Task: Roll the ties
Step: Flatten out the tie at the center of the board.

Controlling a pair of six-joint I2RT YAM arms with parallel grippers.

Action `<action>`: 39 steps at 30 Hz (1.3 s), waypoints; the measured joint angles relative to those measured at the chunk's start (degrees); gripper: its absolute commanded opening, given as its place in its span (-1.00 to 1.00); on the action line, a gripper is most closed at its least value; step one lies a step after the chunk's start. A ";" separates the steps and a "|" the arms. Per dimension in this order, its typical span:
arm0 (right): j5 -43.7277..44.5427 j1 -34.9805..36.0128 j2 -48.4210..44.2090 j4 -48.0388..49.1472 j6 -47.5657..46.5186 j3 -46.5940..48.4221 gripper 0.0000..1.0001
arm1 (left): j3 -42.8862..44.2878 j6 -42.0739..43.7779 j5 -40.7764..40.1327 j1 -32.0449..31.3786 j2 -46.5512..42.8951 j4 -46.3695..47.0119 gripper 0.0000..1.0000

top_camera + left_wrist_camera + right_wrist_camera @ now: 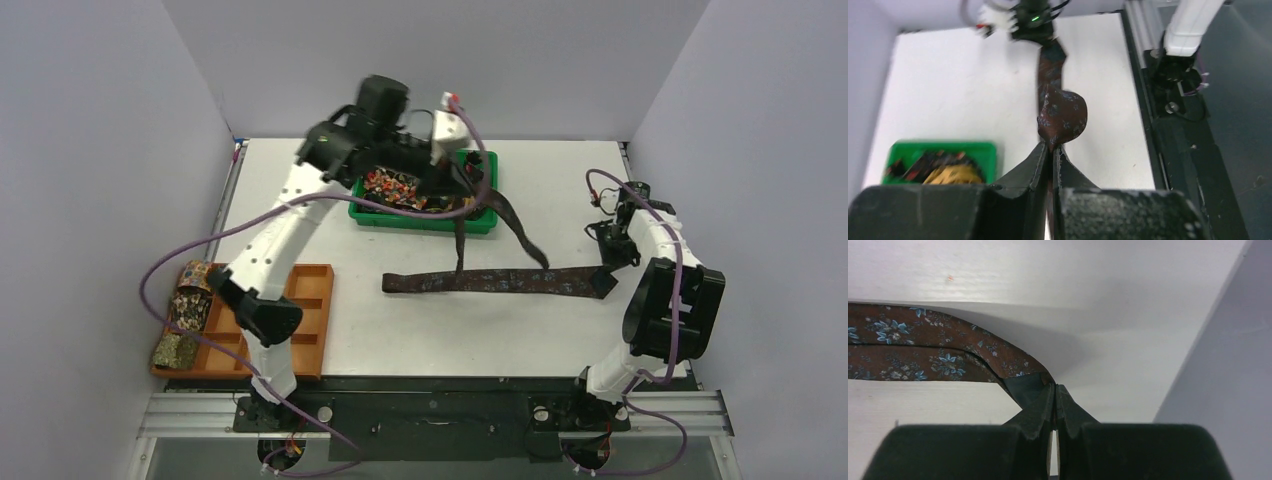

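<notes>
A long dark brown tie (pixel 490 282) with small blue flowers lies flat across the middle of the table. Its narrow part (pixel 520 235) rises from the table toward my left gripper (pixel 452 190), which hovers over the green bin and is shut on a bunched fold of this tie (pixel 1062 115). In the left wrist view the left gripper (pixel 1052 148) pinches the cloth between closed fingers. My right gripper (pixel 610 254) rests at the tie's wide end and is shut on its tip (pixel 1023 382); in the right wrist view its jaws (pixel 1054 386) meet on the pointed end.
A green bin (pixel 420 222) at the back centre holds more loose ties, red and yellow among them. An orange divided tray (pixel 310 300) at the front left holds rolled ties (pixel 188 310). Grey walls close in the left, right and back sides.
</notes>
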 measured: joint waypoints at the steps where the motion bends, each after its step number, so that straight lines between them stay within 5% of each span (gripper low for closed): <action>1: 0.87 -0.57 0.00 -0.33 -1.01 0.00 -1.00 | -0.24 -1.01 0.74 2.56 -2.03 -0.33 -1.00; 6: 4.00 -4.76 0.00 -1.70 -5.22 0.26 -1.00 | -15.17 3.89 0.17 15.04 -17.77 -5.27 -1.00; 12: 6.97 -7.39 0.00 -3.15 -8.87 1.51 -1.00 | -46.05 25.90 -9.81 23.65 -34.21 -16.46 -1.00; 17: 9.07 -8.61 0.02 -3.72 -12.17 1.68 -1.00 | -61.55 43.98 -20.98 39.82 -34.27 -21.33 -1.00; 20: 10.47 -10.14 0.09 -4.24 -14.45 1.77 -1.00 | -63.49 52.24 -25.75 49.72 -32.59 -22.67 -0.97; 23: 11.50 -11.15 0.63 -4.92 -16.33 2.32 -1.00 | -63.41 56.74 -29.09 54.73 -29.55 -22.45 -0.74; 28: 12.31 -11.50 1.31 -5.92 -18.45 2.64 -1.00 | -63.08 58.03 -30.38 54.99 -25.33 -19.37 0.29; 32: 12.35 -11.69 1.31 -6.93 -19.80 2.64 -1.00 | -60.87 54.95 -28.50 51.41 -25.62 -16.94 0.42; 39: 12.26 -11.80 1.31 -8.66 -20.50 2.64 -1.00 | -60.67 44.74 -23.63 31.56 -27.71 -8.20 0.34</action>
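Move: The left hand, pinching the raised part of the tie, is high over the board; the wooden tray's middle lies about 49 cm to its left, 6 cm back and 33 cm below. Beneath this hand, 35 cm down, the strip's middle is 8 cm to the right and 3 cm ahead; the green bin is 25 cm ahead and 8 cm left. For the right hand, still pinching the tie's right end, the board's right edge is some 12 cm right, level ahead and 4 cm below, and the strip's middle is 29 cm left, 3 cm back. After a brief rise, the left hand sweeps the pinched tie some 43 cm left and 25 cm down over the wooden tray, its fingers swinging by roughly 50 degrees from pointing right to pointing mostly down, then opens wide to let go and backs off about 13 cm to the right and a little forward and up. Meanwhile the right hand keeps its shut grip on the tie's other end and draws it low over the board about 10 cm right and 6 cm back towards the right edge, tilting slightly, and holds there against the left end being laid out. ##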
